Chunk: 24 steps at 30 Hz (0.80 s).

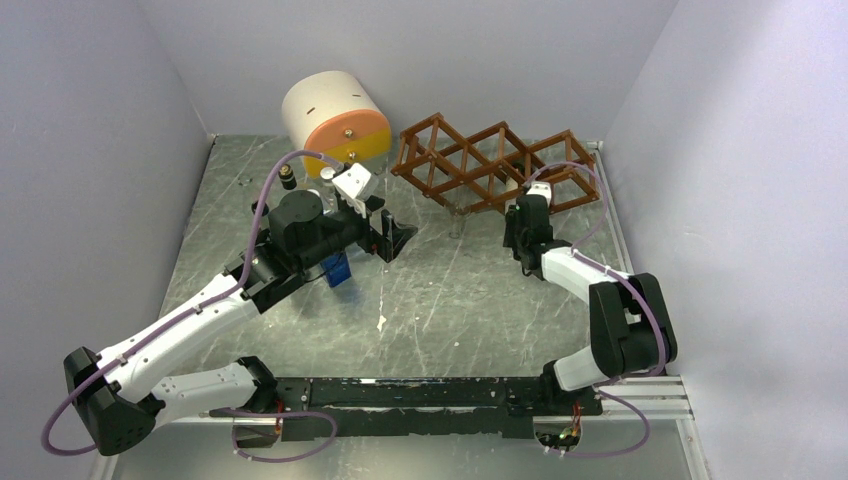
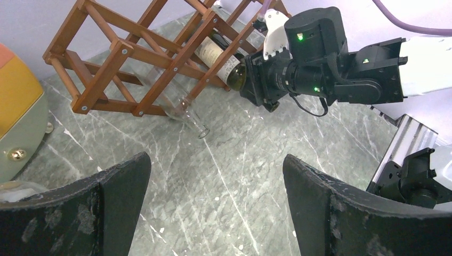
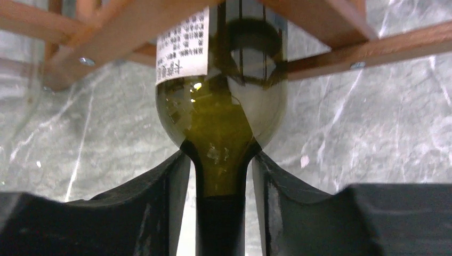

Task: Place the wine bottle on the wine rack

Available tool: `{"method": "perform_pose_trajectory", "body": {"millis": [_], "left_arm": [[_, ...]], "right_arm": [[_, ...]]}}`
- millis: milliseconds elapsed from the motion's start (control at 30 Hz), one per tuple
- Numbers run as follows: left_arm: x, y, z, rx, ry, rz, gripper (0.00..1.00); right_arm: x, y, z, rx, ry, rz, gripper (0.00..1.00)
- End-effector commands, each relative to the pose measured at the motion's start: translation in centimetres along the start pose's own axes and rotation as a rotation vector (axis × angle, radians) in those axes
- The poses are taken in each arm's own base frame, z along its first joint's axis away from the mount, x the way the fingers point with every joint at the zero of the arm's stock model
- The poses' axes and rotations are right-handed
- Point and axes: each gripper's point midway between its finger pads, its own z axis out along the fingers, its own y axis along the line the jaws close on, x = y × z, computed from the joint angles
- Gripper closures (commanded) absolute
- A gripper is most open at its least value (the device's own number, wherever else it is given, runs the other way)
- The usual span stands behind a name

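The wine bottle [image 3: 221, 106], green glass with a white label, lies in a cell of the reddish-brown wooden wine rack [image 3: 330, 32], neck pointing out toward me. My right gripper [image 3: 221, 160] stands open around the neck, with a thin gap showing on each side. In the left wrist view the bottle [image 2: 221, 61] sits in the rack [image 2: 128, 58] with the right gripper [image 2: 256, 80] at its end. My left gripper [image 2: 216, 165] is wide open over bare table, left of the rack [image 1: 480, 160].
A clear glass bottle [image 2: 181, 109] pokes out of a lower rack cell, its mouth near the table. The round cream-and-orange drawer unit [image 1: 335, 115] stands at the back left. A blue object [image 1: 337, 270] sits under the left arm. Walls close in on three sides.
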Motion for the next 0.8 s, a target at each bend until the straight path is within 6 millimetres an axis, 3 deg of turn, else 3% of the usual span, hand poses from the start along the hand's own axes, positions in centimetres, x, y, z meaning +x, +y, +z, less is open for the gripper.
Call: {"method": "perform_pose_trajectory", "body": {"millis": [0,267,433,767], "left_arm": [[-0.8,-0.8,-0.6,0.033,-0.016,0.006,0.02],[-0.7,-0.8,-0.9,0.031,-0.013,-0.006,0.02],[-0.6,-0.8,-1.4,0.023,-0.004,-0.024,0.02],[-2.7,-0.1,-3.0,-0.060,0.005,-0.097,0.02]], "right_arm": [[-4.3,0.0,0.7,0.016,-0.147,0.014,0.47],[-4.5,-0.1,-0.1,0.017,-0.141,0.041,0.37],[-5.6,-0.1,-2.1,-0.007,-0.161,0.070,0.27],[-7.3,0.4,-7.9,-0.076,-0.079,0.166,0.29]]}}
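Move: The wine bottle already lies in the rack, neck towards the robot between the right fingertips; its middle is about 8 cm ahead of that hand, roughly level. The rack's middle is some 11 cm ahead and 4 cm left, a little above. A clear glass bottle in the rack lies about 13 cm left and 6 cm ahead. From the left hand the wine bottle is roughly 19 cm ahead, 23 cm right and 25 cm below. The right hand spreads its fingers, edges forward about 1 cm, then rises some 9 cm off the bottle neck. ##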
